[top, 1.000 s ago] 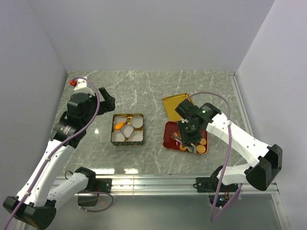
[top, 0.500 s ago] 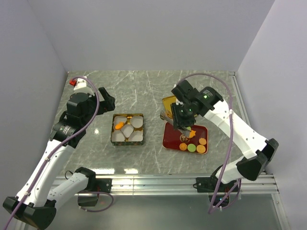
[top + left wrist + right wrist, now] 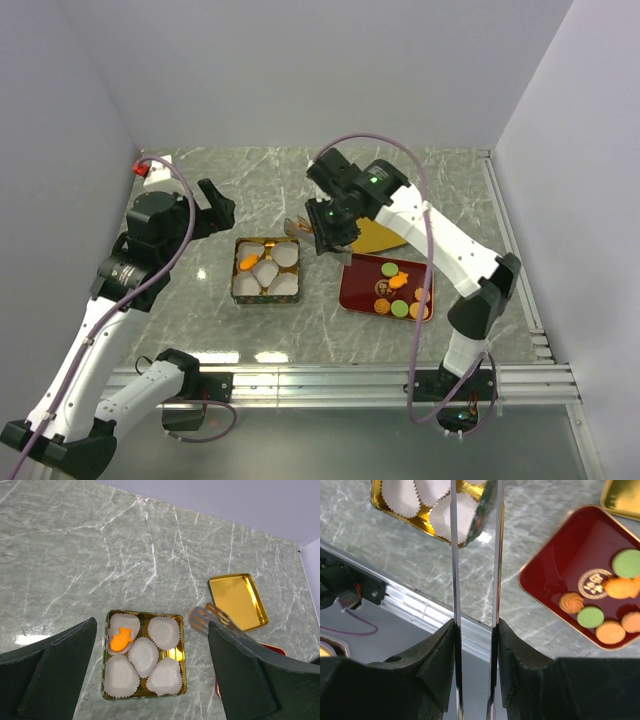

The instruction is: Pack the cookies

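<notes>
Several orange and green cookies point(image 3: 402, 292) lie in a dark red tray point(image 3: 356, 287), also seen in the right wrist view as cookies point(image 3: 590, 616) on the tray point(image 3: 555, 555). One orange fish-shaped cookie point(image 3: 120, 639) sits in the back-left paper cup of a gold box point(image 3: 266, 297). My right gripper point(image 3: 325, 222) point(image 3: 476, 625) is shut on metal tongs point(image 3: 454, 555), whose tips point(image 3: 202, 617) hover by the box's back-right corner. The tips look blurred and orange; I cannot tell if they hold a cookie. My left gripper point(image 3: 215, 205) point(image 3: 151, 625) is open, high above the box.
A gold lid point(image 3: 237, 601) lies behind the red tray, partly under the right arm. The gold box point(image 3: 175, 655) holds several white paper cups point(image 3: 143, 655). An aluminium rail point(image 3: 330, 378) runs along the table's near edge. Walls stand close on the left, back and right.
My right arm has swung left from over the red tray to the box's back-right corner, carrying the tongs. The left arm has shifted slightly upward.
</notes>
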Action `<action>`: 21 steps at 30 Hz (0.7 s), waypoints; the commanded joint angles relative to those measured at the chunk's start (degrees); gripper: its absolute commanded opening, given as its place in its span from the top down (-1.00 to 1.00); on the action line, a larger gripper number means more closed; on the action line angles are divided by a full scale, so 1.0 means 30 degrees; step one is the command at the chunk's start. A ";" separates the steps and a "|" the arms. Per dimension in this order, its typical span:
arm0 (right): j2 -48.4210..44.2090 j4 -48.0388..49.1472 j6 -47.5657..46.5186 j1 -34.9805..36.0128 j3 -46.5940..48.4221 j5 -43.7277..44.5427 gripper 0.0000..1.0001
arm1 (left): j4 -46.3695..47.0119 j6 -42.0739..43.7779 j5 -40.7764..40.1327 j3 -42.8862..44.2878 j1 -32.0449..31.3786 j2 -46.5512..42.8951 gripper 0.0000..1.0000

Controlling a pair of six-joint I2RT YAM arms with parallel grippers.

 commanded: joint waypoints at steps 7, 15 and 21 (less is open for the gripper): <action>0.2427 0.1278 -0.0781 0.0591 0.1176 -0.0157 0.17 | -0.1576 -0.0522 -0.0734 0.0483 -0.0076 -0.1429 -0.99; 0.3539 0.1835 -0.0957 0.0650 0.0940 -0.0332 0.17 | -0.2834 -0.0551 -0.1438 0.0307 -0.0076 -0.2632 -0.99; 0.3806 0.1747 -0.1016 0.0709 0.0912 -0.0245 0.09 | -0.3363 -0.0873 -0.1789 0.0102 -0.0076 -0.3219 -0.99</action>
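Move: The right hand already holds the fork tongs with a cookie between their tips. The empty paper cup at the box's far right corner lies about 7 cm ahead of this hand, 9 cm to its left and 18 cm below. The fish cookie's cup is some 9 cm farther left than that cup and 2 cm nearer; the near-right cup sits about 7 cm nearer. From the left hand, the target cup is roughly 2 cm ahead, 10 cm right and well below. Downward first and foremost, the right hand sinks about 6 cm while easing some 4 cm left and slightly forward, bringing the tong tips and their cookie towards the box's far-right cup. The wrist turns only slightly and the grip on the tongs is kept. Meanwhile the empty, wide-open left hand draws back and to its left, about 5 cm in all, away from the box. ##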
